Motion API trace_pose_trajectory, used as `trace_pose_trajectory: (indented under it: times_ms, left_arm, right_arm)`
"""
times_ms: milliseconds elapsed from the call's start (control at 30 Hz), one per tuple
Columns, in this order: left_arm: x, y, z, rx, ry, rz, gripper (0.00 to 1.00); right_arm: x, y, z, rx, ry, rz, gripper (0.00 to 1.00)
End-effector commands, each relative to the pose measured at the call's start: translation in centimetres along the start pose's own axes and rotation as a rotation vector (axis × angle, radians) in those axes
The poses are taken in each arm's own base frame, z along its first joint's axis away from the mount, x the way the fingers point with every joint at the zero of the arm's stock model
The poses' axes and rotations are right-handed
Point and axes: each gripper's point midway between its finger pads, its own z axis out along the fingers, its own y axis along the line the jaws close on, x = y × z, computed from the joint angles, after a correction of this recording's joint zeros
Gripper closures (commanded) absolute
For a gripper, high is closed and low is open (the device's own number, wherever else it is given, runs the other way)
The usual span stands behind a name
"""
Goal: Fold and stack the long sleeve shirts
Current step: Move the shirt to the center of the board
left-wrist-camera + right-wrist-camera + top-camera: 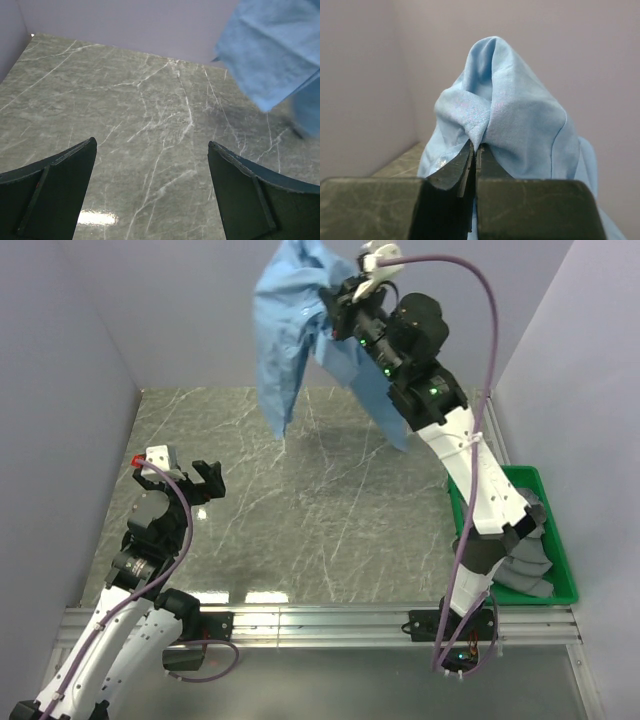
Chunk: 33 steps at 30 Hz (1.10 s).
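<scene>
A light blue long sleeve shirt [290, 330] hangs high over the far side of the table, its lower end dangling just above the marble. My right gripper [338, 295] is shut on a pinched fold of that shirt [505, 110], the cloth bunched over the jaw tips [476, 145]. Part of the hanging shirt [272, 50] shows at the upper right of the left wrist view. My left gripper [178, 478] is raised well above the table at the near left, open, with only bare marble between its fingers [150, 145].
A green bin [562, 540] holding grey folded cloth [525, 570] stands at the right edge beside the right arm. Lilac walls close in the table on the left, far and right sides. A metal rail runs along the near edge.
</scene>
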Motion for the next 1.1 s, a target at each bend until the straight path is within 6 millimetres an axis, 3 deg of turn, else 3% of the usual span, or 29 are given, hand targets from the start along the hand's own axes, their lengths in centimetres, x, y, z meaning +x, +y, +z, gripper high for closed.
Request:
trace_pose_trajectory:
  times_ms: [0,33,100,133,167,200,233,267,300,333,367,400,433,467,500,533,600,633,733,767,833,867,900,967,1000,1033,1067]
  left_arm:
    - [-1.4,0.1,-0.1,-0.012,-0.049,-0.035,0.01]
    - [-1.3,0.2,0.0,-0.018,-0.046,-0.033,0.01]
    - [-1.3,0.4,-0.1,-0.028,-0.049,-0.033,0.01]
    - [-1.4,0.5,-0.1,-0.032,-0.051,-0.034,0.01]
    - [-1.4,0.5,-0.1,-0.035,-0.052,-0.035,0.01]
    - [-1.4,0.5,-0.2,-0.035,-0.052,-0.037,0.01]
    - [-1.4,0.6,-0.2,-0.036,-0.054,-0.038,0.01]
    - [-1.5,0.6,-0.2,-0.036,-0.055,-0.040,0.01]
    - [-1.5,0.5,-0.2,-0.034,-0.056,-0.040,0.01]
    - [-1.5,0.5,-0.2,-0.030,-0.054,-0.040,0.01]
    - [-1.6,0.5,-0.2,-0.031,-0.057,-0.042,0.01]
    - [-1.5,0.4,-0.1,-0.029,-0.052,-0.042,0.01]
    - [-1.4,0.4,-0.1,-0.029,-0.050,-0.042,0.01]
    - [-1.4,0.3,-0.1,-0.024,-0.048,-0.042,0.01]
    - [-1.3,0.2,0.0,-0.021,-0.045,-0.043,0.01]
    - [-1.1,0.2,0.1,-0.020,-0.038,-0.042,0.01]
    - [-0.6,-0.3,0.5,-0.004,-0.016,-0.044,0.01]
    - [-0.4,-0.5,0.6,0.006,-0.005,-0.045,0.01]
    - [1.0,-1.2,1.6,0.014,0.067,-0.056,0.01]
    - [0.9,-1.5,1.8,0.013,0.081,-0.085,0.01]
    - [3.0,-1.5,2.7,-0.025,0.173,-0.102,0.01]
    - [2.9,-1.7,3.0,-0.032,0.189,-0.113,0.01]
    - [4.4,-1.5,3.6,-0.058,0.247,-0.106,0.01]
    - [5.0,-2.1,4.3,-0.058,0.289,-0.119,0.01]
    - [6.4,-2.2,5.1,-0.071,0.341,-0.106,0.01]
    - [6.9,-2.6,5.5,-0.059,0.367,-0.106,0.01]
    - [6.7,-3.0,6.2,-0.049,0.373,-0.105,0.01]
  right_arm:
    - [-7.5,4.2,-0.6,-0.197,-0.283,-0.025,1.00]
    - [-7.7,4.7,-0.6,-0.217,-0.294,-0.016,1.00]
    - [-5.4,5.2,-0.2,-0.226,-0.256,0.037,1.00]
    - [-1.9,5.4,0.3,-0.226,-0.186,0.055,1.00]
    - [-1.5,5.4,-0.3,-0.222,-0.173,0.068,0.98]
    - [-0.1,5.5,-0.7,-0.222,-0.140,0.087,0.89]
    - [4.7,5.4,-0.8,-0.200,-0.047,0.095,0.84]
    - [4.9,4.8,-2.1,-0.172,-0.036,0.104,0.76]
    - [6.5,4.5,-2.9,-0.142,0.000,0.134,0.71]
    - [12.2,3.5,-4.1,-0.069,0.119,0.138,0.64]
    - [12.3,2.5,-5.9,-0.015,0.131,0.159,0.49]
    - [14.7,1.8,-7.4,0.035,0.192,0.163,0.41]
    - [19.7,0.9,-9.7,0.103,0.301,0.163,0.33]
    - [19.9,-1.0,-11.6,0.204,0.309,0.189,0.25]
    - [21.5,-2.0,-13.2,0.261,0.347,0.189,0.24]
    - [24.9,-2.8,-15.7,0.315,0.442,0.176,0.24]
    - [26.0,-4.1,-18.6,0.397,0.493,0.167,0.24]
    - [27.8,-4.1,-20.2,0.403,0.555,0.153,0.24]
    - [28.6,-2.9,-21.8,0.350,0.591,0.196,0.24]
    - [28.7,-2.5,-21.9,0.332,0.589,0.218,0.24]
    - [29.3,-1.3,-21.5,0.278,0.598,0.255,0.24]
    - [30.3,-0.8,-21.2,0.265,0.625,0.266,0.23]
    - [31.1,-0.1,-21.1,0.236,0.658,0.278,0.23]
    - [32.3,0.2,-20.0,0.249,0.721,0.292,0.22]
    - [33.3,0.3,-20.4,0.257,0.779,0.285,0.22]
    - [32.9,0.7,-19.7,0.243,0.782,0.296,0.22]
    - [33.8,0.9,-19.7,0.238,0.811,0.298,0.21]
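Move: The right hand has the blue shirt pinched high above the board; the board's centre, where the shirt is wanted, lies roughly 55 cm below the hand, some 9 cm back and about level sideways. The green bin stands about 47 cm to this hand's right and 22 cm back, with the grey shirt in it some 50 cm right and 25 cm back. From the open left hand the board's centre is about 22 cm right, 5 cm ahead and 26 cm below. The right fingers let go of the blue shirt: still shut, they carry on about 5 cm left, then spread wide as the hand plunges some 38 cm towards the board, swinging back to the right and drawing in towards the base, edging left again late while the wrist tips steeply down. Late on, the open left hand dips about 7 cm, reaching forward and a little right over the shirt, and tips down some 20 degrees. ##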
